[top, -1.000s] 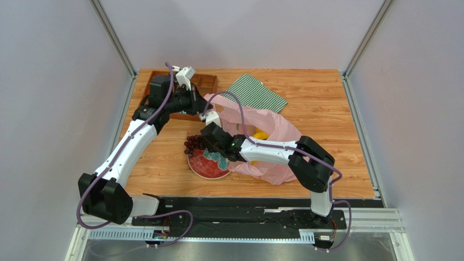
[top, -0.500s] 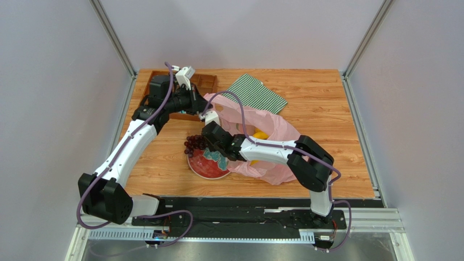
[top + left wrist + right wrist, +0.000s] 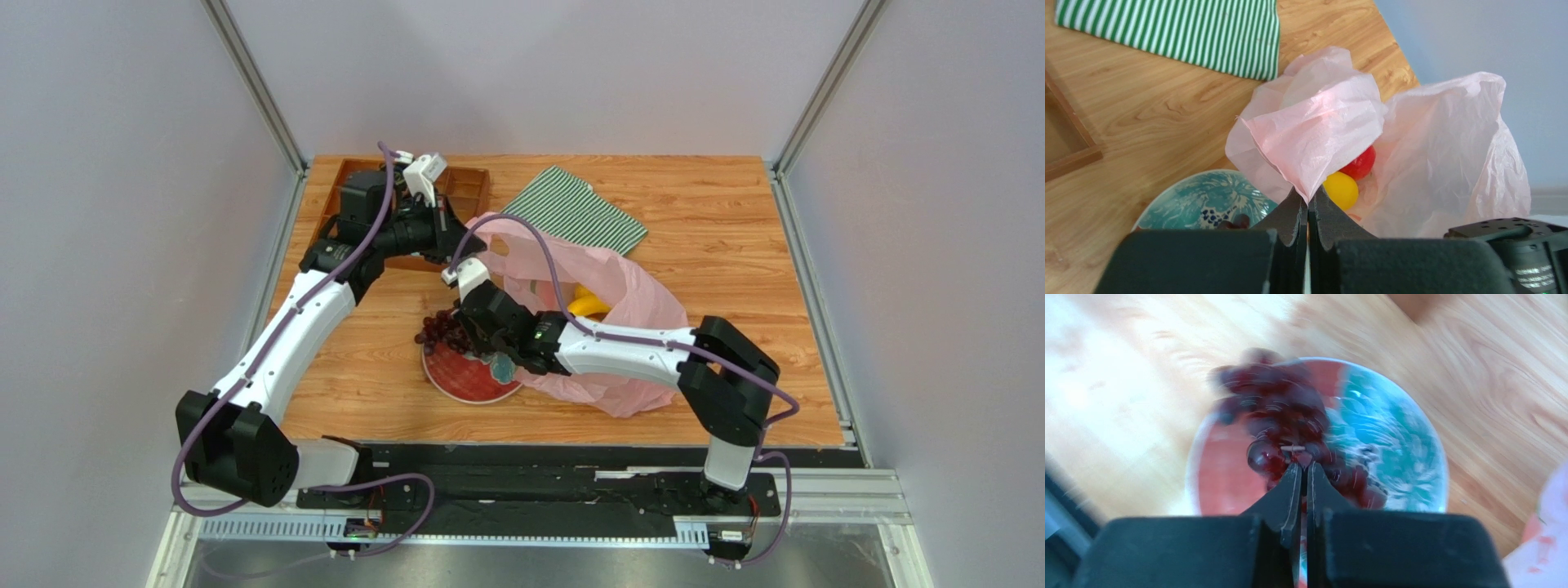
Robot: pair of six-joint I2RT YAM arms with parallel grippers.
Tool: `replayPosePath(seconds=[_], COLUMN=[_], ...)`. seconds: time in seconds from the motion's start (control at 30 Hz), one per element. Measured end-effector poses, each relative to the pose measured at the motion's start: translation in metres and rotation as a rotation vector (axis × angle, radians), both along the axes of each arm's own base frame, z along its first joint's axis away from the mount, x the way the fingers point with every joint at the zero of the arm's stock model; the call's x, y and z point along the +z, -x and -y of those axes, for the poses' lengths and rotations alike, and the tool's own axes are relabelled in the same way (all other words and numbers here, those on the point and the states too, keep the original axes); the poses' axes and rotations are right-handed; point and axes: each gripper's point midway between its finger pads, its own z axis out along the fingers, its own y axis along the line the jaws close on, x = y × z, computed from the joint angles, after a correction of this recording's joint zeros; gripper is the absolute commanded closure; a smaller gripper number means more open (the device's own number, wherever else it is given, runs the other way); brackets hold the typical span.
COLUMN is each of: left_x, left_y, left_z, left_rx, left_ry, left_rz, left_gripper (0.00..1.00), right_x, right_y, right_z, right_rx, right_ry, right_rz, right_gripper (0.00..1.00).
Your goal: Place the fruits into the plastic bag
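The pink plastic bag (image 3: 620,294) lies right of the plate, its mouth facing left. My left gripper (image 3: 472,235) is shut on the bag's upper edge and holds it up; the left wrist view shows the edge (image 3: 1315,122) pinched between the jaws (image 3: 1309,199). A yellow fruit (image 3: 1340,188) and a red apple (image 3: 1361,162) lie inside, and a yellow fruit shows through the bag (image 3: 589,304). My right gripper (image 3: 466,328) is shut on the dark purple grape bunch (image 3: 1272,410) over the plate's far left rim (image 3: 434,328). Whether the bunch touches the plate is unclear.
The red plate with teal pattern (image 3: 466,382) sits near the front edge, also seen in the right wrist view (image 3: 1395,453). A green-and-white striped cloth (image 3: 577,208) lies at the back. A wooden tray (image 3: 466,184) stands at the back left behind the left arm.
My right gripper has closed on the grapes while its elbow swung right. The grapes are motion-blurred. My left gripper still holds the bag's edge at about the same height.
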Motion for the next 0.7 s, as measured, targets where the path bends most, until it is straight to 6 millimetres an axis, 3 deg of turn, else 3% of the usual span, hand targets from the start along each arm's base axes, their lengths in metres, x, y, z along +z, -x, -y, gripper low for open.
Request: replayPosePath(seconds=[0.17,0.27,0.43,0.7], left_x=[0.001,-0.001,-0.002,-0.002], left_y=[0.004,0.007,0.008,0.009], left_z=[0.002,0.003,0.003,0.003], left_rx=[-0.016,-0.022,-0.023,-0.030], left_ry=[0.006,0.004,0.003,0.006], left_rz=[-0.008,-0.019,-0.026,-0.027], left_gripper=[1.00,1.00,1.00,1.00], right_x=[0.048,0.087,0.133,0.177], right_y=[0.050,0.080,0.095,0.102], right_z=[-0.024,-0.033,-0.028,-0.003], right_rx=[0.184,0.285,0.335,0.326], right_ry=[-0.062,-0.135,-0.215,-0.301], right_rz=[0.060,0.106,0.164,0.216], right_gripper=[1.00,1.00,1.00,1.00])
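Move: Beyond the plate, the plastic bag's mouth lies about 18 cm to the right hand's right, 8 cm ahead and roughly level with it; this hand already holds the grapes. The plate is almost directly beneath, about 1 cm back, 2 cm right and 6 cm below. Yellow fruit in the bag sits some 22 cm right, 7 cm ahead and 4 cm below. From the left hand, the mouth is about 13 cm right, level fore-and-aft, and 13 cm lower. Hoisting the grapes in shut fingers, the right hand climbs some 17 cm while drawing back about 10 cm, most of the backing early; it swings slightly left over the plate, then eases right again. Its wrist turns roughly 20 degrees counter-clockwise, left side rising and fingertips lifting. The left hand keeps the bag's handle pinched. ##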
